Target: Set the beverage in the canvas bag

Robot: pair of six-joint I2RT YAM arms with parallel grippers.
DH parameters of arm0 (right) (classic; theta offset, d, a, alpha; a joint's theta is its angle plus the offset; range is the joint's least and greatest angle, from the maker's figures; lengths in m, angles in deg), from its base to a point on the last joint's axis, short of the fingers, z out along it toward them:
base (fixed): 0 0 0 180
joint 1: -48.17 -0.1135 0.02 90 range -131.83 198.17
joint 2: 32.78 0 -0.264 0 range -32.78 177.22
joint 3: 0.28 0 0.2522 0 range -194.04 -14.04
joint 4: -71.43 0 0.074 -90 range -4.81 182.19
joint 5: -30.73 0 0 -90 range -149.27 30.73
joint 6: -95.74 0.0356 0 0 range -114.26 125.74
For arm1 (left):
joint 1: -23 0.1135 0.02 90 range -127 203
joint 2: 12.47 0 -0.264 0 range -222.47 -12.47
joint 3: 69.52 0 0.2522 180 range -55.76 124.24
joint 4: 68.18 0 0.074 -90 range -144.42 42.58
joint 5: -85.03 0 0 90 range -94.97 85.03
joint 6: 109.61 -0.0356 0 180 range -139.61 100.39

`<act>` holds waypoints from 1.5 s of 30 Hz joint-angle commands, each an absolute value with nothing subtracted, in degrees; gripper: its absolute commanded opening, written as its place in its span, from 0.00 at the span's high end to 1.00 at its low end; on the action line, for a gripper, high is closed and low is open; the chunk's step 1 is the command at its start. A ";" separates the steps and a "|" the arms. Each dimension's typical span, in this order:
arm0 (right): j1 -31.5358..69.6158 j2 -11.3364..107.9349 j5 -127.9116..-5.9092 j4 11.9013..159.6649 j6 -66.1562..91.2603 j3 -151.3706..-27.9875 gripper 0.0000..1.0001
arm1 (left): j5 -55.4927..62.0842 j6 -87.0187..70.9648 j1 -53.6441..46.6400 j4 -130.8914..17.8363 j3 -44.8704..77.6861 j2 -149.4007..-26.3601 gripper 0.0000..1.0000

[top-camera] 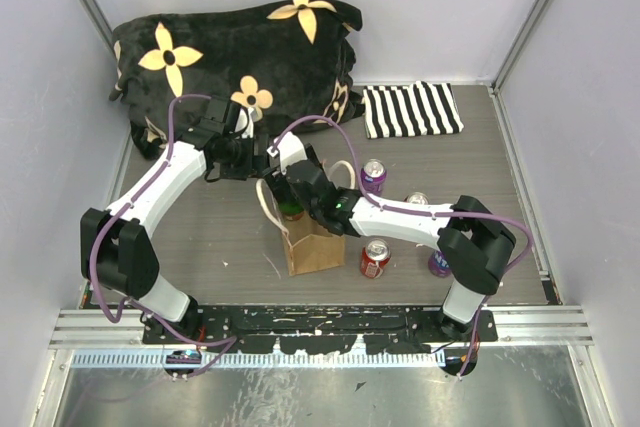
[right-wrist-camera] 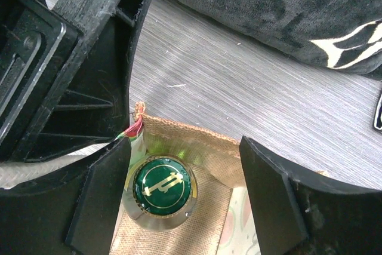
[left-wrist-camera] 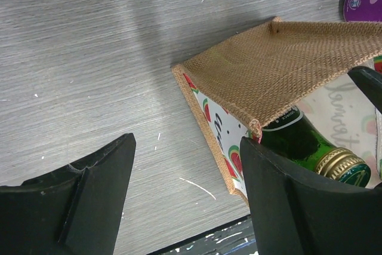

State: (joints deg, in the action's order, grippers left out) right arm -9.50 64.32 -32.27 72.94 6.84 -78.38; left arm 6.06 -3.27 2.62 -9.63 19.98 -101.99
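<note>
The tan canvas bag (top-camera: 312, 247) stands upright at the table's middle, its cream handles spread. A green glass bottle (top-camera: 292, 211) stands inside it, its gold-and-green cap (right-wrist-camera: 162, 186) near the bag's corner. My right gripper (top-camera: 305, 189) is open just above the bag mouth (right-wrist-camera: 197, 141), jaws on either side of the cap without touching it (right-wrist-camera: 185, 147). My left gripper (top-camera: 257, 177) is open (left-wrist-camera: 188, 147) beside the bag's corner (left-wrist-camera: 280, 64), its right finger (left-wrist-camera: 298, 201) close to the bottle's neck (left-wrist-camera: 310, 144).
A black flowered cushion (top-camera: 230, 47) lies at the back left and a striped cloth (top-camera: 410, 109) at the back right. A purple can (top-camera: 373, 176), a red can (top-camera: 375, 258), another purple can (top-camera: 438, 265) and a silver-topped can (top-camera: 418, 199) stand right of the bag.
</note>
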 commanded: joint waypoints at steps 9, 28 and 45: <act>-9.96 60.45 -26.06 67.74 4.52 -84.07 0.18 | 11.78 -2.73 2.07 -12.14 21.03 -103.76 0.22; 13.54 77.32 -34.36 128.49 17.26 -132.88 0.18 | 11.18 -3.30 2.08 -12.14 21.30 -104.17 0.23; 22.22 74.54 -52.85 139.09 23.73 -118.53 0.17 | 10.92 -4.09 -0.07 -13.03 26.87 -110.27 0.23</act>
State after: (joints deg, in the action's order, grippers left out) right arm 22.61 77.43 -48.77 137.92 22.49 -119.71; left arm 9.97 -3.51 0.67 -11.14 24.55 -108.79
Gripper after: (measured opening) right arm 0.826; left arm 0.774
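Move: The right hand, open around the green bottle's neck, has the bottle's middle about 8 cm below it. The purple can it heads for stands some 24 cm to its right, 5 cm farther out and 11 cm lower; the nearest red can is about 8 cm back and 11 cm right of that can. The bag's middle is about 6 cm back, 6 cm right of the hand. From the left hand the purple can lies 28 cm right, 2 cm ahead. With fingers already open, the right hand comes free of the bottle's neck, climbing some 17 cm while reaching forward, then swings right over the bag's far rim and sinks back towards the purple can, turning clockwise and tipping its fingers down nearly 40 degrees. The left hand, its finger against the bag's far left rim, pushes about 3 cm right and slightly forward. ##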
